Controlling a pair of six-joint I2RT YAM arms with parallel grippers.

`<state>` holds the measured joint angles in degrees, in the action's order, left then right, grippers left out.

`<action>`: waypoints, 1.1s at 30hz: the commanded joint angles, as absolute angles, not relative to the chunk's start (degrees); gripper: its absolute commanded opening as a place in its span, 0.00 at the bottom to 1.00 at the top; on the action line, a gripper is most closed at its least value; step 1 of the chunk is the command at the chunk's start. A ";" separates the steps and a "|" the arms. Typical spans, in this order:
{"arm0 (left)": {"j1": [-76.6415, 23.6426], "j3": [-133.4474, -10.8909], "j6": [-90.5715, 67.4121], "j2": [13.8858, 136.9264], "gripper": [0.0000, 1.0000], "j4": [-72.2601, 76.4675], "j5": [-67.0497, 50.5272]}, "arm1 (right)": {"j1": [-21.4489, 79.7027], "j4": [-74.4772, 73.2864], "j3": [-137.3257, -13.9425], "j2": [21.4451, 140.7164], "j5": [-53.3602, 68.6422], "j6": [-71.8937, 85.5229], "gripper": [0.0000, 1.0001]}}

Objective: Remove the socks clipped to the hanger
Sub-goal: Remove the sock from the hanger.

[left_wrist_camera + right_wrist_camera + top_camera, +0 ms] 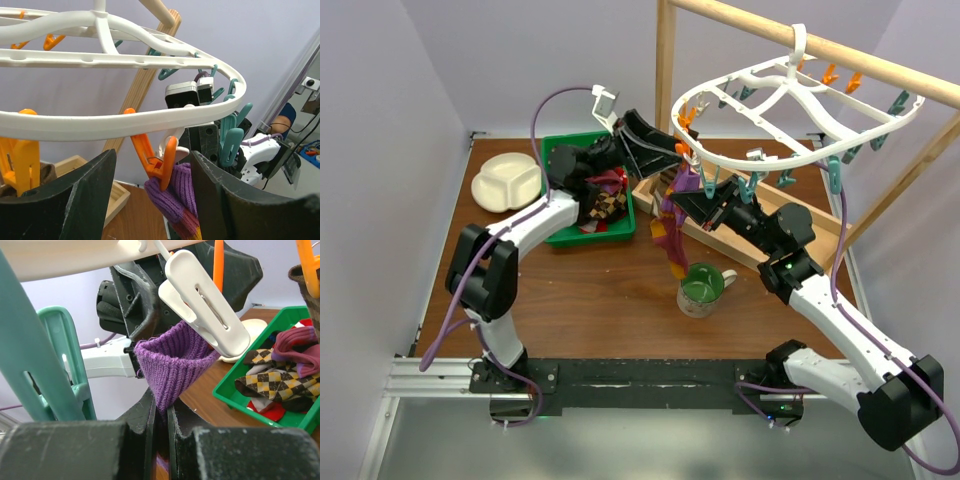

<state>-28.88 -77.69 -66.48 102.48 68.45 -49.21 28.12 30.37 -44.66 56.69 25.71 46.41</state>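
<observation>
The white oval hanger [750,165] hangs by its hook from a wooden pole. A purple sock [672,235] with red and yellow bands hangs from its left rim, held by an orange clip [161,160] and a white clip [205,305]. My left gripper [152,167] is open, its fingers on either side of the orange clip and the sock's cuff [180,197]. In the top view it [665,155] is at the rim. My right gripper [160,415] is shut on the purple sock [172,360] just below the cuff; in the top view it [685,200] is under the rim.
A green bin [552,150] at the back left holds several loose socks, among them a brown-cream checkered one [275,380]. A white divided plate [510,180] lies left of it. A wooden tray [790,215] sits under the hanger. A green mug [702,288] stands below the hanging sock. Teal clips [835,172] line the rim.
</observation>
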 commanded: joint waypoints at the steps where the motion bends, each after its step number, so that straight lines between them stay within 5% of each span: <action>1: -29.36 -81.12 -67.76 103.36 0.65 72.16 -48.60 | 28.39 31.03 -45.00 55.63 27.25 45.62 0.05; 33: -29.71 -82.97 -71.63 104.41 0.39 75.76 -47.46 | 28.39 31.38 -44.65 56.25 26.81 45.62 0.05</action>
<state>-29.39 -80.51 -70.89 104.25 72.64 -48.21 28.12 30.22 -44.64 56.69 25.71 46.24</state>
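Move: The orange clip on the hanger's near left rim stands just off the left fingertips, about 2 cm to the hand's right, 1 cm higher and neither ahead nor back. The white clip is about 4 cm right, 1 cm back and 1 cm up. The purple sock's cuff is about 3 cm right, 2 back and 3 below; the brown sock's orange clip is 7 ahead, 1 right and level. From the right hand, the nearer orange clip lies some 5 ahead, 1 left and 6 up. Upward by some 1.5 cm in small steps, the left hand brings its fingers up around the orange clip's handles below the hanger rim, closing them by about a third from either side of the clip, the tips ending against the handles. The right hand stays put, still pinching the purple sock by its cuff. ##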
